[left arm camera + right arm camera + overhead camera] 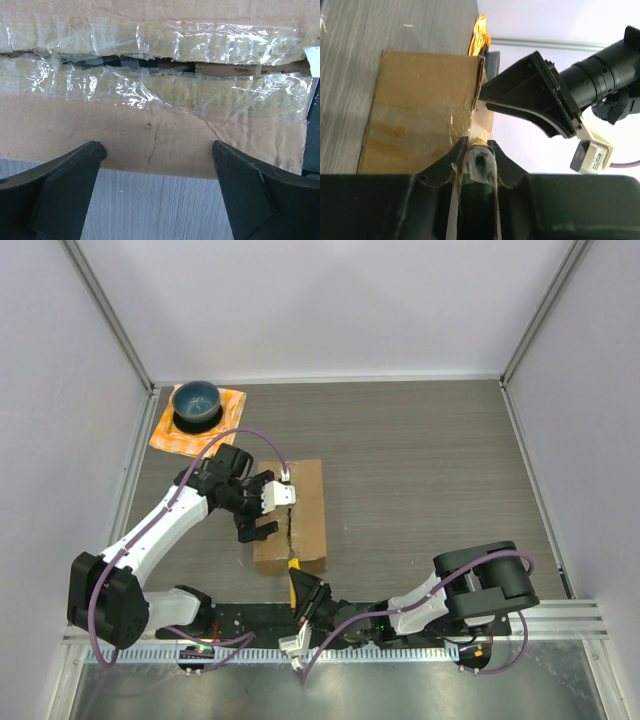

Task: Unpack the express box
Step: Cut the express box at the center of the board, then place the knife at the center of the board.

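Observation:
The express box (305, 505) lies lengthwise in the middle of the table, a brown carton with clear tape along its top seam. In the left wrist view the seam (150, 62) is slit and gapes, and checked fabric (127, 61) shows inside. My left gripper (275, 512) hovers wide open over the box's left edge, and its fingers (75, 175) are spread along the edge with nothing between them. My right gripper (302, 590) sits at the box's near end, shut on a yellow box cutter. The tip touches the taped end face (420, 100).
A blue bowl (195, 403) rests on an orange cloth (200, 425) at the back left corner. Grey walls close in the table on three sides. The arm bases and a rail (560, 615) run along the near edge.

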### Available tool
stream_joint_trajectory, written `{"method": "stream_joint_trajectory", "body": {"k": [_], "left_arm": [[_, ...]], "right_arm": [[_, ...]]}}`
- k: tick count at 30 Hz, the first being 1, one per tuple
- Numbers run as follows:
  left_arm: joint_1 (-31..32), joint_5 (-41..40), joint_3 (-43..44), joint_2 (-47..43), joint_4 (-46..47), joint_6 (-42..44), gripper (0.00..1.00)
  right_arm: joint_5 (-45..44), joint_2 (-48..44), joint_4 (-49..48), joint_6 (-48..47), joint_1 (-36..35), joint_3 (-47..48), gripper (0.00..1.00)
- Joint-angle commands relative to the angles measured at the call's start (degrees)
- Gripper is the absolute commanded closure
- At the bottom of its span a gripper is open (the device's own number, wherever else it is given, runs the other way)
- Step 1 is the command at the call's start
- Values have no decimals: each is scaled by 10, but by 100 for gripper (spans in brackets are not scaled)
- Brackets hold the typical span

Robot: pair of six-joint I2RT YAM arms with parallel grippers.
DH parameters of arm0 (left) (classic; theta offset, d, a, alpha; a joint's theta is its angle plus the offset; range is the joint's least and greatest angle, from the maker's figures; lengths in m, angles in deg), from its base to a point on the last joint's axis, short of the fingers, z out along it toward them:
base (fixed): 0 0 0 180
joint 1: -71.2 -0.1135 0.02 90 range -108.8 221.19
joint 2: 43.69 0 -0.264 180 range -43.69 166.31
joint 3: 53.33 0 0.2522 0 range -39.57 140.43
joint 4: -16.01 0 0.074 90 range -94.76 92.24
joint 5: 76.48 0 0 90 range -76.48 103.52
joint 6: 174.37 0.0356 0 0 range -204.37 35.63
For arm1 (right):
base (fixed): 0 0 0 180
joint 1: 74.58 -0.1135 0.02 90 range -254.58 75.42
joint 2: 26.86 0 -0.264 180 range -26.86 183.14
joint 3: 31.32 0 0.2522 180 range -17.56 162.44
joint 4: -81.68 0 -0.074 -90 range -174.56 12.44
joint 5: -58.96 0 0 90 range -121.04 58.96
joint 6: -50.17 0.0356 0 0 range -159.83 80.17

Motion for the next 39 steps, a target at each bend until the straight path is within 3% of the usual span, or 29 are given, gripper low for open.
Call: {"method": "stream_joint_trajectory", "body": {"k": [1, 7, 11, 14, 17, 18, 20, 23, 24, 25, 26, 27, 29, 30, 32, 33, 39], "left_arm": [[6, -145, -103, 85, -25, 63, 0], [6, -136, -83, 83, -26, 34, 0], [6, -122, -8, 68, -56, -15, 0], [4, -89, 57, 60, -93, -46, 0], [-8, -31, 116, 60, -133, -59, 0], [-10, -18, 128, 65, -141, -59, 0], [-11, 8, 147, 69, -150, -65, 0], [-10, 32, 157, 82, -154, -73, 0], [-11, 34, 157, 85, -154, -75, 0], [-11, 38, 158, 87, -156, -75, 0], [-11, 42, 155, 85, -154, -76, 0], [-11, 44, 154, 84, -154, -76, 0], [-10, 47, 147, 76, -149, -76, 0], [-9, 47, 147, 74, -147, -76, 0], [-9, 49, 145, 69, -145, -75, 0], [-10, 48, 145, 68, -146, -75, 0], [-9, 50, 150, 68, -144, -78, 0]], "right_arm": [[-38, -29, -21, 16, 2, -5, 99], [-50, -44, -22, 11, -16, 6, 99], [-82, -77, -31, -11, 4, 29, 99], [-127, -99, -91, -28, 15, 42, 99], [-171, -102, -214, -64, 36, 61, 99], [-179, -106, -302, -75, 54, 67, 99], [-217, -136, -341, -63, 89, 86, 99], [-302, -182, -334, 87, 221, 102, 99], [-318, -213, -269, 137, 255, 99, 99], [-334, -235, -182, 301, 324, 107, 99], [-343, -258, -69, 404, 353, 116, 99], [-304, -307, 184, 510, 380, 126, 99], [-220, -336, 388, 800, 497, 169, 97], [-155, -343, 484, 863, 543, 177, 97], [-62, -352, 537, 964, 650, 185, 97], [31, -349, 580, 986, 676, 191, 97], [277, -242, 704, 1099, 807, 250, 98]]}}
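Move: Just beyond the right hand, which grips the yellow cutter at the box's near end, the box's middle lies about 12 cm ahead, in line sideways and some 8 cm lower. Bare table waits roughly 30 cm farther out and 33 cm to that hand's right, about 13 cm below. From the open left hand the box's middle is level ahead, about 4 cm to the right and 5 cm below; the bowl is around 24 cm ahead, 21 cm left. Swinging clear of the cut seam's near end, the right hand keeps its grip on the cutter, lifts, then sweeps fast some 30 cm forward and as far right over bare table, rising nearly 20 cm before starting down. Its fingers roll over and turn clockwise from leftward to pointing forward. The left hand, still wide open, lifts about 3 cm off the box's left half, tilting roughly 10 degrees. ##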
